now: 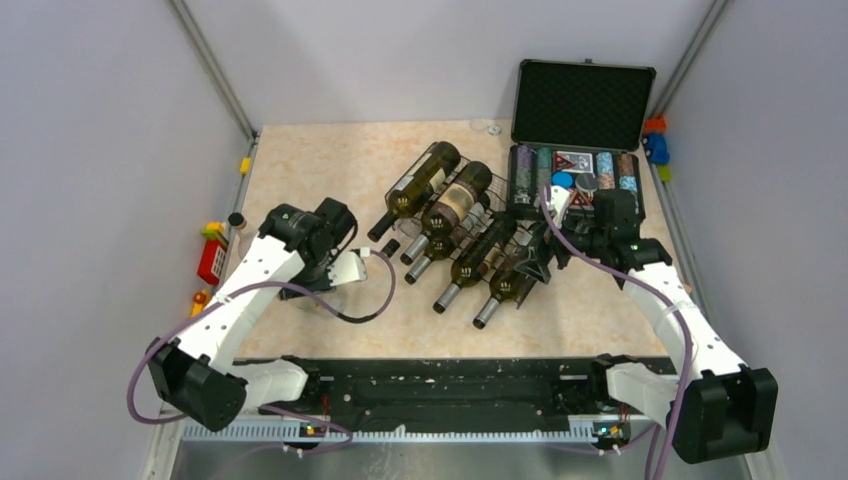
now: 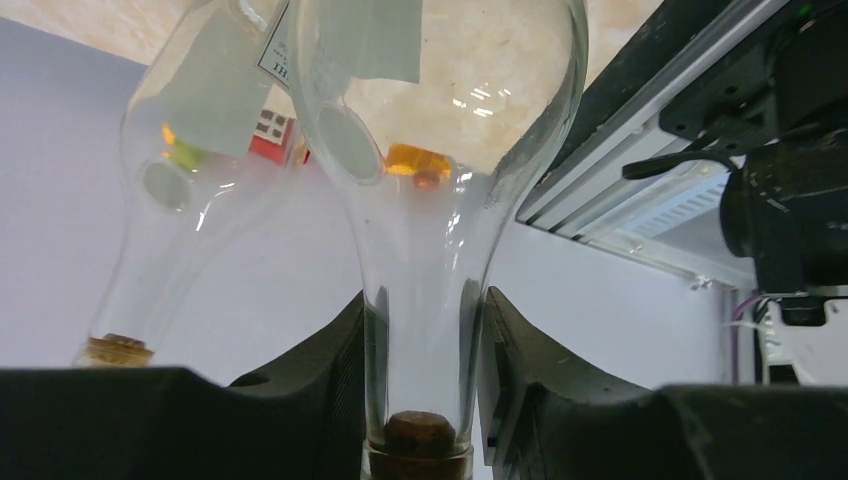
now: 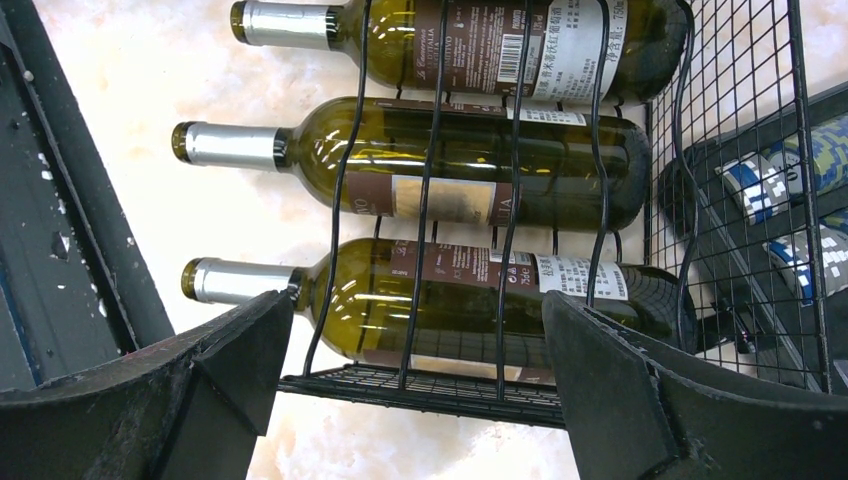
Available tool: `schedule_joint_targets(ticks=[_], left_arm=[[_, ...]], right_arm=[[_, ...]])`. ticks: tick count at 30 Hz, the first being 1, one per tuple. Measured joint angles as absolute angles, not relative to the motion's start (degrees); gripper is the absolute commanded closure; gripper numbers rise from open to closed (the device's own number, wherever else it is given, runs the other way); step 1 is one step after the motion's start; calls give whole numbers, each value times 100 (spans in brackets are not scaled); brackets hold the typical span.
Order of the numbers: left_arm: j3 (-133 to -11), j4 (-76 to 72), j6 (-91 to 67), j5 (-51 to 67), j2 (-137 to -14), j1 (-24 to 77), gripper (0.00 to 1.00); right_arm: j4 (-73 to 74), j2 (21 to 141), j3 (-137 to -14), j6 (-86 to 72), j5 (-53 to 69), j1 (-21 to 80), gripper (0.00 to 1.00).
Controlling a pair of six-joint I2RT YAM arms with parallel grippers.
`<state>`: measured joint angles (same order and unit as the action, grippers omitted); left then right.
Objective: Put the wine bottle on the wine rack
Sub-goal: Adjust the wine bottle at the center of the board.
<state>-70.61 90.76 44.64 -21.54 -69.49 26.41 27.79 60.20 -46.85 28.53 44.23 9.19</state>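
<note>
A clear glass wine bottle [image 2: 430,200] with a cork fills the left wrist view, and my left gripper [image 2: 420,400] is shut on its neck. In the top view this gripper [image 1: 345,268] is at the table's left, apart from the wine rack [image 1: 500,215]. The black wire rack lies mid-table with several dark bottles in it. My right gripper [image 1: 548,250] stands open at the rack's right end. In the right wrist view, the right gripper's [image 3: 415,330] fingers stand either side of the rack's edge [image 3: 430,390], gripping nothing. Three green bottles lie under the wires.
A second clear corked bottle [image 2: 190,180] stands next to the held one. An open black foam-lined case [image 1: 580,100] with chips sits behind the rack. Small toys lie at the left edge [image 1: 212,258] and back right [image 1: 655,140]. A black rail [image 1: 450,385] runs along the near edge.
</note>
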Motion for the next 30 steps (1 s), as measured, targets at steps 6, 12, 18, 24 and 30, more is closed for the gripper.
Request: schedule_joint_targets(ticks=[6,12,18,24,30], left_arm=[[-7168,9122,4801,-2453,-7282,2851,97],[-7343,9131,5118,-2714,-7688,3114,83],[-7343,9153,5382,-3164,-7990,3387,69],[-7299,9153,5518,-3581,-8213,3570,50],[-7262,8971,5476,-3870,-8464,3701,30]], right_arm=[[2788,6020,-4685,2856,4423,919,1],[2790,6020,-4685,2864,4423,919,1],[2794,6020,-4685,2904,4421,919,1],[2808,6020,-4685,2947,4401,919,1],[2838,6020,-4685,2987,4377,919,1]])
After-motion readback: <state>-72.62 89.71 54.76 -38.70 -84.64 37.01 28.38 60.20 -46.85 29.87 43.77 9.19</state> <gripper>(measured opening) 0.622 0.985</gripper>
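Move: The clear glass bottle, already gripped by the neck in the left hand, has its standing spot on the board about 22 cm below that hand, some 6 cm ahead and 2 cm right. The other clear bottle stands roughly 16 cm ahead and 14 cm left; the nearest capped neck sticking out of the wine rack lies about 22 cm ahead and 19 cm right, low down. From the right hand, the standing spot is some 54 cm left and about level fore and aft, 20 cm below. The clear bottle is tipped towards upright by its neck as the left hand carries the neck forward about 6 cm and slightly right, at nearly constant height. The wrist rolls some 20 degrees, its left side rising, and turns about as much clockwise; only near the end do the fingers open partway to let go of the neck. ##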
